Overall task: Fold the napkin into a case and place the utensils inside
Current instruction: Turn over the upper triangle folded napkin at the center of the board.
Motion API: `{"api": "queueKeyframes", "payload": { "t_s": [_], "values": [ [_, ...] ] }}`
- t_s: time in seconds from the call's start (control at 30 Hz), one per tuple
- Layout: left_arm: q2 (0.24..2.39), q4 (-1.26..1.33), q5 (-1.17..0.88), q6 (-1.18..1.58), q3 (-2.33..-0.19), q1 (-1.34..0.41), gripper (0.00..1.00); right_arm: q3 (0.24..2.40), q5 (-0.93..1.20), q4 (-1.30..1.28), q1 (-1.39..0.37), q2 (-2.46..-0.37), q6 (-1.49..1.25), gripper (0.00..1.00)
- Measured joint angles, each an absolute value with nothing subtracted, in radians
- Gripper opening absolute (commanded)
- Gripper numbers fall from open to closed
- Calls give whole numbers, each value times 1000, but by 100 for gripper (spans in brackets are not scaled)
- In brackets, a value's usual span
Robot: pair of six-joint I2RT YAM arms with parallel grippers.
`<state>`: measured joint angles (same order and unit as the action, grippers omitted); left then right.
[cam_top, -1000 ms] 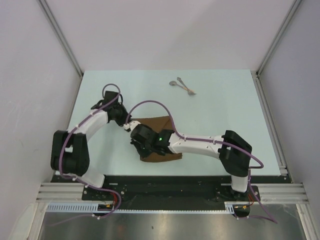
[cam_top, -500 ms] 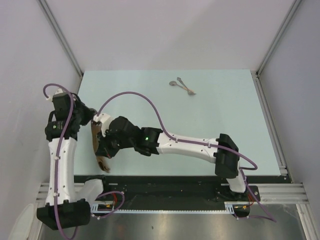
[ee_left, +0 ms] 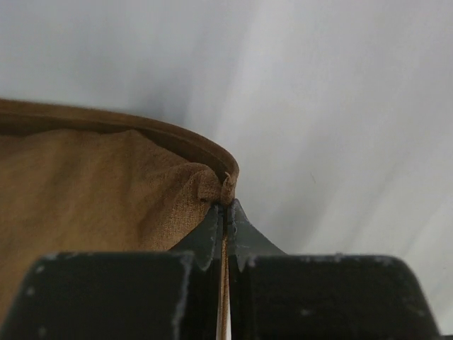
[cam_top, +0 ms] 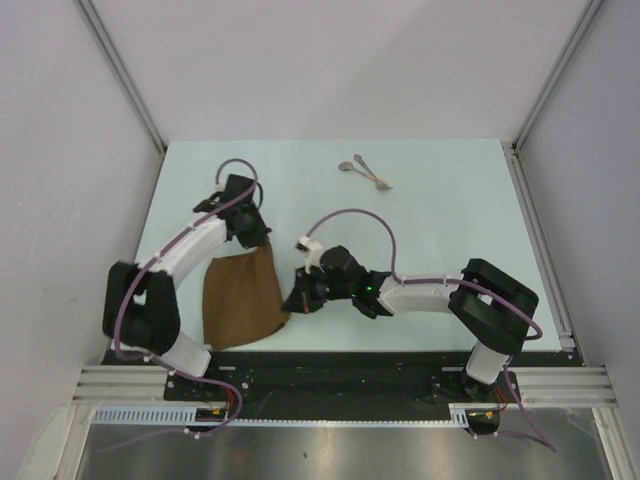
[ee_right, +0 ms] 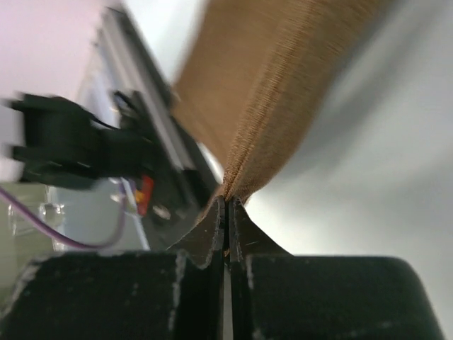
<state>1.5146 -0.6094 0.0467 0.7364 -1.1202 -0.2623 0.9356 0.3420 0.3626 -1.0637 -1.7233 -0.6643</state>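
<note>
The brown napkin (cam_top: 240, 296) hangs folded near the front left of the table. My left gripper (cam_top: 262, 243) is shut on its far right corner, and the cloth (ee_left: 92, 191) bunches right at my fingertips in the left wrist view. At the napkin's near right corner my right gripper (cam_top: 291, 308) is shut too, pinching the doubled edge of the cloth (ee_right: 276, 85). Two silvery utensils (cam_top: 365, 172) lie crossed at the back of the table, far from both grippers.
The black base rail (cam_top: 330, 370) runs along the table's near edge, close to the napkin's front side. Grey walls enclose the pale table (cam_top: 450, 230) on three sides.
Both grippers swung the napkin out to the left, lifted, and now hold it raised further left than before, still gripping its right corners.
</note>
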Motion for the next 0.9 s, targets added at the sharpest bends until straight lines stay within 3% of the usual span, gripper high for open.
{"api": "queueKeyframes", "payload": {
  "t_s": [0.23,0.5,0.57,0.6,0.67,0.73,0.9],
  "values": [
    [1772,-501,10,768,-1163,-439,0,567,393,524,-928,-1600,-704,0],
    [1927,-422,-27,778,-1257,-514,2,487,400,554,-857,-1583,-695,0],
    [1930,-418,-33,776,-1260,-516,21,485,395,533,-850,-1582,-686,4],
    [1932,-414,-38,770,-1267,-518,28,485,391,522,-849,-1579,-681,13],
    [1938,-399,-36,751,-1288,-522,52,485,390,478,-846,-1567,-678,18],
    [1942,-373,-21,720,-1332,-521,63,487,395,391,-847,-1552,-672,31],
    [1863,-381,14,636,-1400,-521,62,516,377,187,-835,-1470,-648,44]
  ]
}}
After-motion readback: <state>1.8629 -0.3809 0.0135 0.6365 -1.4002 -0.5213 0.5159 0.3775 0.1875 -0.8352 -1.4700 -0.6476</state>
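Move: The left hand holds the napkin's far right corner, the right hand its near right corner. The left corner's laying spot is about 13 cm right, 1 cm ahead and 9 cm below the left hand; the utensils lie roughly 25 cm right and 22 cm ahead of that hand. The right corner's laying spot is some 13 cm right of the right hand, level ahead, 9 cm below. Both hands sweep the napkin's corners some 13 cm right and 9 down to the board, then open. ##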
